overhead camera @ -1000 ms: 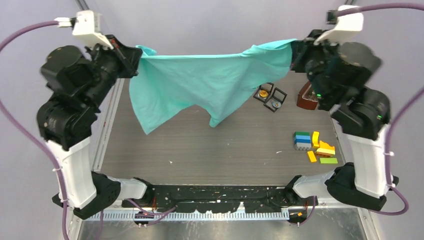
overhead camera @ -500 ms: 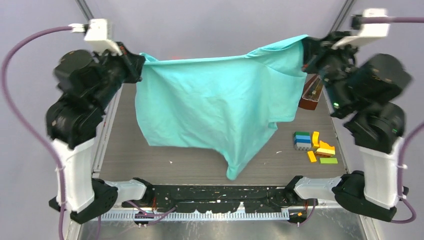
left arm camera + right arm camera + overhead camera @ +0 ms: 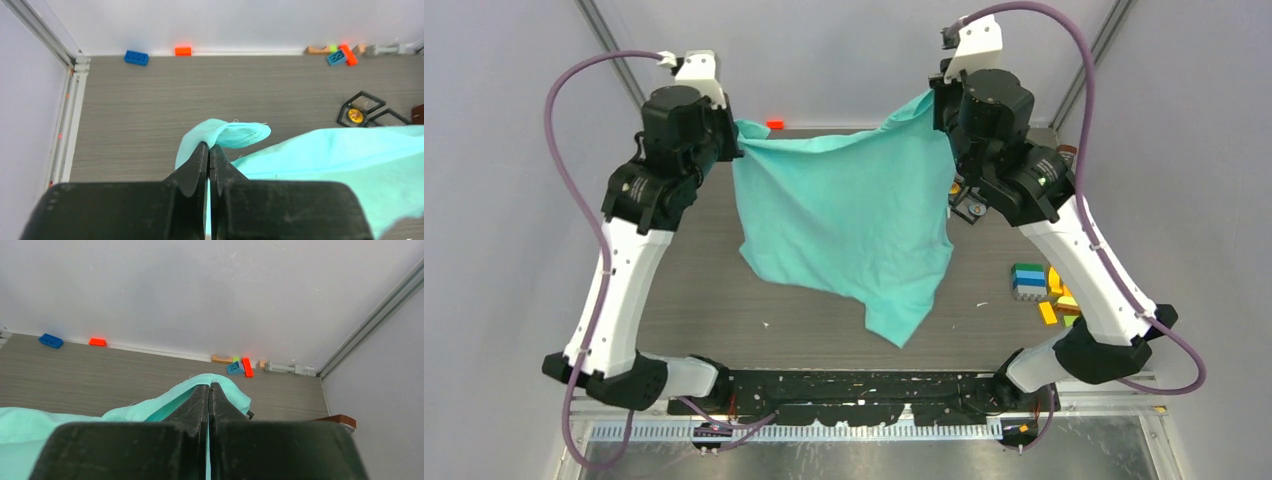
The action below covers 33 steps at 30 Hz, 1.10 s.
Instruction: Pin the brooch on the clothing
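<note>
The clothing [image 3: 844, 220], a turquoise T-shirt, hangs spread over the table between both arms, its lowest corner drooping toward the near edge. My left gripper [image 3: 736, 135] is shut on one upper edge; in the left wrist view a hemmed fold [image 3: 240, 134] sticks out past the tips of the left gripper [image 3: 209, 146]. My right gripper [image 3: 932, 100] is shut on the other upper edge, and the cloth [image 3: 135, 412] wraps over the tips of the right gripper [image 3: 209, 386]. The brooch [image 3: 355, 115], small, round and gold, lies in a black open case on the table.
Coloured toy bricks [image 3: 1054, 290] lie at the table's right side. Along the far wall sit a blue brick [image 3: 136, 57], an orange brick [image 3: 183, 50] and more small blocks [image 3: 340, 54]. A brown box [image 3: 340, 420] stands at the far right.
Both arms have come down lower over the table, carrying the shirt with them. The grippers have come closer together, and the cloth hangs slacker between them.
</note>
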### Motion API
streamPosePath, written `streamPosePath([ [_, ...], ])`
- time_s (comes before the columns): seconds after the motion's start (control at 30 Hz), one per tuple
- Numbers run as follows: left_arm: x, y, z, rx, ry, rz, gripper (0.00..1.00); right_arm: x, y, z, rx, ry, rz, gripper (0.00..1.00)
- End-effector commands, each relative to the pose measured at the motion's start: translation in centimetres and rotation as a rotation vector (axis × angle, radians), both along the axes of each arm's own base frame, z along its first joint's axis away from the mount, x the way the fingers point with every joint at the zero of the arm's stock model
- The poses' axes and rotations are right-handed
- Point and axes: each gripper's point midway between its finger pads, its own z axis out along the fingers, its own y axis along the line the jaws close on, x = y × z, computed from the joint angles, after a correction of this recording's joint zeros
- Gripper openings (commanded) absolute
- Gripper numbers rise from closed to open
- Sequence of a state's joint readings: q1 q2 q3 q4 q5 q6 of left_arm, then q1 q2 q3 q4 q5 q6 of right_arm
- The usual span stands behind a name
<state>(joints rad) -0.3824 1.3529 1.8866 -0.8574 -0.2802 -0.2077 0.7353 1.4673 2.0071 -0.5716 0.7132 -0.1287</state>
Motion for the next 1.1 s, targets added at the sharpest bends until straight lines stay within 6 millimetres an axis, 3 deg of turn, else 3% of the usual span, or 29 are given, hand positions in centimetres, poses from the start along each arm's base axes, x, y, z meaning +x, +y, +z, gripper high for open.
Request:
streamPosePath([
  [0.0,-3.4,1.3,7.6,-0.067,-0.274,-0.03,0.0,-3.5,-2.4,6.5,0.137,-0.143,0.049,0.0],
  [0.27,-11.2,2.2,10.7,-0.109,-0.332,-0.143,0.0,-10.8,-1.6,7.7,0.121,-0.126,0.401,0.0],
  [0.4,-14.8,3.7,12.1,-0.128,-0.368,-0.137,0.0,-14.2,-2.8,9.4,0.161,-0.177,0.481,0.0],
  [0.57,-17.6,5.3,14.1,-0.191,-0.426,-0.094,0.0,-18.5,-3.6,11.4,0.229,-0.237,0.609,0.0],
  [0.63,-18.2,5.3,14.8,-0.211,-0.443,-0.102,0.0,-19.2,-4.3,12.6,0.257,-0.275,0.604,0.0],
  [0.73,-17.8,5.1,15.1,-0.221,-0.446,-0.103,0.0,-17.9,-5.4,13.2,0.276,-0.301,0.509,0.0],
  [0.9,-13.1,4.9,13.0,-0.172,-0.39,-0.021,0.0,-11.1,-6.8,12.1,0.207,-0.319,0.178,0.0],
  [0.97,-9.8,4.5,10.8,-0.121,-0.329,0.024,0.0,-8.0,-5.6,10.9,0.148,-0.309,0.104,0.0],
  [1.07,-4.4,5.2,6.7,-0.014,-0.243,0.162,0.0,-1.6,-2.0,7.4,0.072,-0.243,0.07,0.0],
])
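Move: The clothing already hangs from both grippers; its middle is about 6 cm back, 17 cm right and 11 cm below the left gripper, and 6 cm back, 14 cm left and 19 cm below the right. An orange block lies about 38 cm straight ahead of the left gripper, 35 cm down. From the right gripper, the framed cases lie 18 cm ahead and 11 cm right, the brick stack 2 cm back and 23 cm right, both some 42 cm below. Keep both grippers shut on the clothing's upper corners and swing them together back towards the robot by nearly 20 cm while lifting 12 to 15 cm and spreading about 5 cm each; tip the fingers up and turn the right wrist counter-clockwise. Then reverse into a forward swing of some 7 to 9 cm, sinking slightly, tipping the left fingers down and turning the right wrist back partway. ##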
